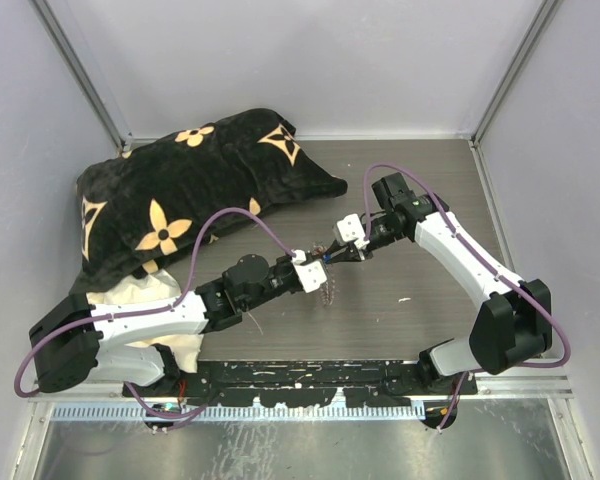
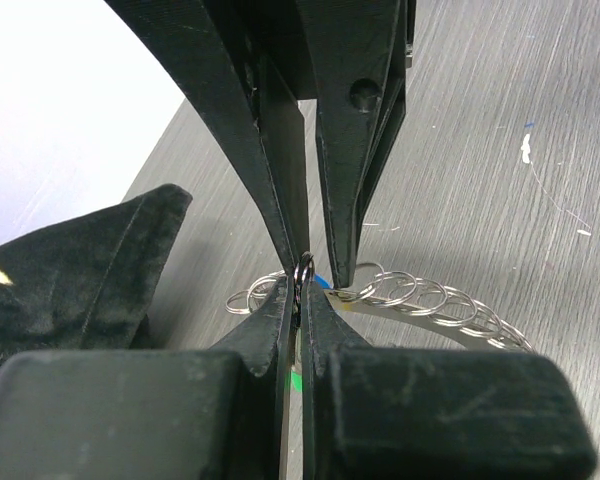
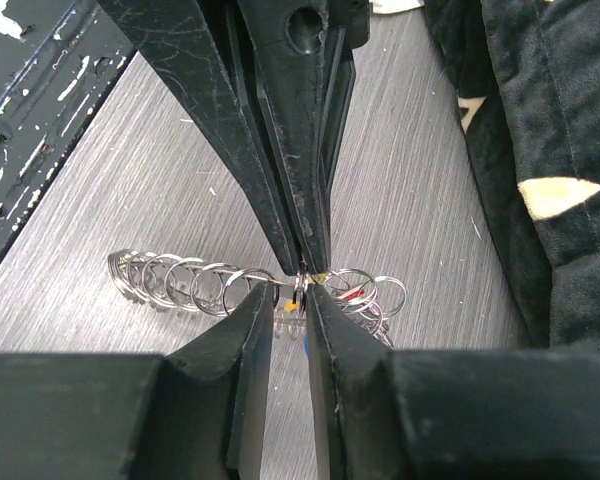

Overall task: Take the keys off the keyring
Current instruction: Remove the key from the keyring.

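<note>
The keyring (image 1: 327, 290), a silvery wire coil, hangs between both grippers well above the table. My left gripper (image 1: 322, 262) reaches in from the left. In the left wrist view the left gripper (image 2: 302, 290) is shut on a small ring of the coil (image 2: 430, 298), with a blue key head (image 2: 323, 280) behind it. My right gripper (image 1: 335, 252) meets it from the right. Its jaws (image 3: 292, 295) stand narrowly apart around a small ring and a yellow key head (image 3: 297, 297). The coil (image 3: 190, 285) stretches left; red-headed keys (image 3: 355, 295) bunch on the right.
A black pillow (image 1: 190, 210) with tan flower marks lies at the back left, close to the grippers. It also shows as the pillow (image 3: 550, 150) in the right wrist view. A cream cloth (image 1: 135, 295) lies under the left arm. The black front rail (image 1: 300, 378) runs along the near edge.
</note>
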Tool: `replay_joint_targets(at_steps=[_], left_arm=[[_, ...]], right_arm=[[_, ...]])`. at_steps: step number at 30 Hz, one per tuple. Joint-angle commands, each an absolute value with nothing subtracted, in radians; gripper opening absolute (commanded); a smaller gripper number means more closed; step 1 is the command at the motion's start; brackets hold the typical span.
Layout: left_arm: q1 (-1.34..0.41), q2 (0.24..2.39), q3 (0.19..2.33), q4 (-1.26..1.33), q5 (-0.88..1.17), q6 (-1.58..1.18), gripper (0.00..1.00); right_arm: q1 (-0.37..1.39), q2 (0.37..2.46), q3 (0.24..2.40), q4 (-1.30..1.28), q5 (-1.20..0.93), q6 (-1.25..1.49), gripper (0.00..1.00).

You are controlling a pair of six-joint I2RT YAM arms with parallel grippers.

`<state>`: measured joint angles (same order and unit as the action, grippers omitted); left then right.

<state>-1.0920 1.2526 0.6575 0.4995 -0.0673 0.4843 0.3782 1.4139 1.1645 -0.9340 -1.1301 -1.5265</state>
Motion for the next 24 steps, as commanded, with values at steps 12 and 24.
replay_joint_targets(at_steps=[12,24], left_arm=[[-1.094,1.227,0.715,0.567,-0.081,0.463,0.00],[-1.094,1.007,0.609,0.559,-0.123,0.187,0.51]], right_arm=[[0.387,1.368,1.177,-0.907,-1.133,-1.485,0.01],[0.337,1.332,1.165,-0.914,-1.268,-1.454,0.01]])
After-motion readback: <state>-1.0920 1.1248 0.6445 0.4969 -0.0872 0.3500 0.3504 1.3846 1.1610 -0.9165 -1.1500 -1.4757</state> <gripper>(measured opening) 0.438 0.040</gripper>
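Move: The left hand's shut tips still hold the keyring loop, right at its hand point; the same loop lies between the right hand's part-open tips, under 1 cm to its left. From the right hand, the blue key hangs about 2 cm below, straight under the loop; the red key is roughly 2 cm ahead, 1 cm left and 2 cm below; the coil cord's middle hangs some 5 cm back, level sideways and 4 cm lower. The right gripper shuts onto the keyring loop, then the left opens, lets go and rises about 4 cm. ##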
